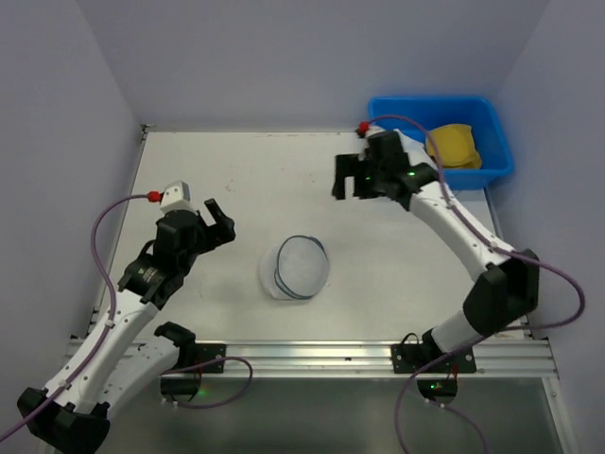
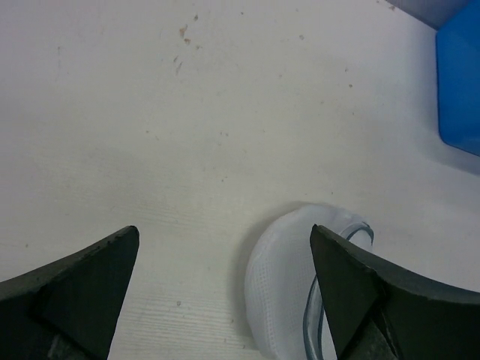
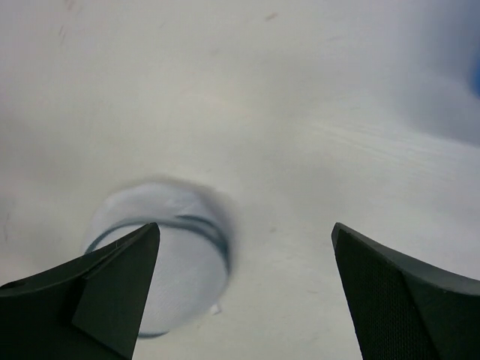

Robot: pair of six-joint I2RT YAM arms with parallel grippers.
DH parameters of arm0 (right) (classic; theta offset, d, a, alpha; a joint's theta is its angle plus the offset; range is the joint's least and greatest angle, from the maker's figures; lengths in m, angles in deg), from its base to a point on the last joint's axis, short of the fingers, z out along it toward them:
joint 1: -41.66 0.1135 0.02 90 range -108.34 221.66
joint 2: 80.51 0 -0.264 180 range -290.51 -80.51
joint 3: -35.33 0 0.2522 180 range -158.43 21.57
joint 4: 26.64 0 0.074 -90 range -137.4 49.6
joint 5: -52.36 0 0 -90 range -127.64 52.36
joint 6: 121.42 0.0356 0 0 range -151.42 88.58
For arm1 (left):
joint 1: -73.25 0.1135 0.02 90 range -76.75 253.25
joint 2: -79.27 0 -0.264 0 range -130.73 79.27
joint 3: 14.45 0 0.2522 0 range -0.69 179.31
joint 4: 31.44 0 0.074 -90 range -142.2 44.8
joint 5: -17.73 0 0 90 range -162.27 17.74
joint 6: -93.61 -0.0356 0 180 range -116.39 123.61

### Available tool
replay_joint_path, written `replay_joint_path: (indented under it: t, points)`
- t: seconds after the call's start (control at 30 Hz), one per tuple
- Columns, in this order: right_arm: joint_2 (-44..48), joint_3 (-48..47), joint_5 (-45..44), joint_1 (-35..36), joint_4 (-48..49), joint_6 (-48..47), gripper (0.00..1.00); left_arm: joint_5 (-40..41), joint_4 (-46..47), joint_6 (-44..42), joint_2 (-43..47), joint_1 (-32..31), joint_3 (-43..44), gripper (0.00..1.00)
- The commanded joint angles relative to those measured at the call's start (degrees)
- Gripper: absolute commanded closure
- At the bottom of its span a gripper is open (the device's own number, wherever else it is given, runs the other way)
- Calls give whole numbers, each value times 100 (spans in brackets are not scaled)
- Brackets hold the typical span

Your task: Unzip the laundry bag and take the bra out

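The laundry bag (image 1: 295, 268), a round white mesh pouch with a dark zipper line, lies on the table near the middle front. It also shows in the left wrist view (image 2: 289, 289) and in the right wrist view (image 3: 169, 255). The mustard-yellow bra (image 1: 455, 145) lies in the blue bin at the back right. My left gripper (image 1: 219, 219) is open and empty, left of the bag. My right gripper (image 1: 344, 177) is open and empty, above the table between the bag and the bin. The left gripper (image 2: 225, 244) and right gripper (image 3: 245, 236) have their jaws wide apart.
The blue plastic bin (image 1: 498, 130) stands at the back right corner, partly off the table edge; its side shows in the left wrist view (image 2: 459, 90). Grey walls close in the table on the left, back and right. A metal rail runs along the front.
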Motion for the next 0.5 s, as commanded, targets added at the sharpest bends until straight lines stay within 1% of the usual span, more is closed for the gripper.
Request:
replay_joint_path:
  t: [0.0, 0.03, 0.07, 0.13, 0.17, 0.2, 0.27, 0.3, 0.37, 0.4, 0.47]
  points:
    - [1617, 555, -493, -1067, 233, 375, 1, 250, -45, -353, -83, 54, 462, 0]
    - [1898, 696, -642, -1522, 233, 392, 1, 268, -72, -371, -74, 54, 602, 0]
    - [2475, 924, -739, -1726, 224, 410, 1, 276, -98, -389, -65, 54, 664, 0]
    - [3032, 1066, -967, -2235, 50, 419, 1, 285, -221, -424, -22, 63, 900, 0]
    - [3304, 1171, -1404, -2316, -13, 410, 1, 285, -282, -442, 48, 63, 998, 0]
    - [3820, 1207, -1695, -2361, -144, 349, 1, 311, -413, -468, 101, 63, 1094, 0]
    - [4289, 1269, -2284, -2379, -233, 226, 1, 373, -615, -573, 250, 63, 1402, 0]
    - [4700, 1269, -2383, -2379, -303, 121, 1, 460, -686, -661, 312, 63, 1507, 0]
    - [5098, 1234, -2524, -2379, -347, 67, 1, 522, -870, -775, 461, 63, 1850, 0]
    - [5474, 1225, -2533, -2379, -347, 67, 1, 610, -932, -889, 523, 63, 2078, 0]
    - [5828, 1216, -2498, -2370, -339, 58, 1, 680, -1055, -1021, 699, 63, 2272, 0]
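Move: Both hands are empty and wide open above the table. The laundry bag lies about 10 cm back and 9 cm to the left of the right hand, some 18 cm below; from the same hand the blue box, holding the yellow bra and a white cloth, stands about 21 cm ahead and 27 cm to the right, its middle some 15 cm lower. From the left hand the bag is about level fore and aft, some 18 cm to the right and 18 cm below. Touching nothing, the right hand sweeps off to the right, about 26 cm, climbing some 22 cm away from the laundry bag; after a short reach forward it draws back about 13 cm, swinging clockwise and tipping its fingers up. The left hand rises straighter, about 13 cm, away from the bag, its fingers tipping up slightly. Both grippers stay wide open. ##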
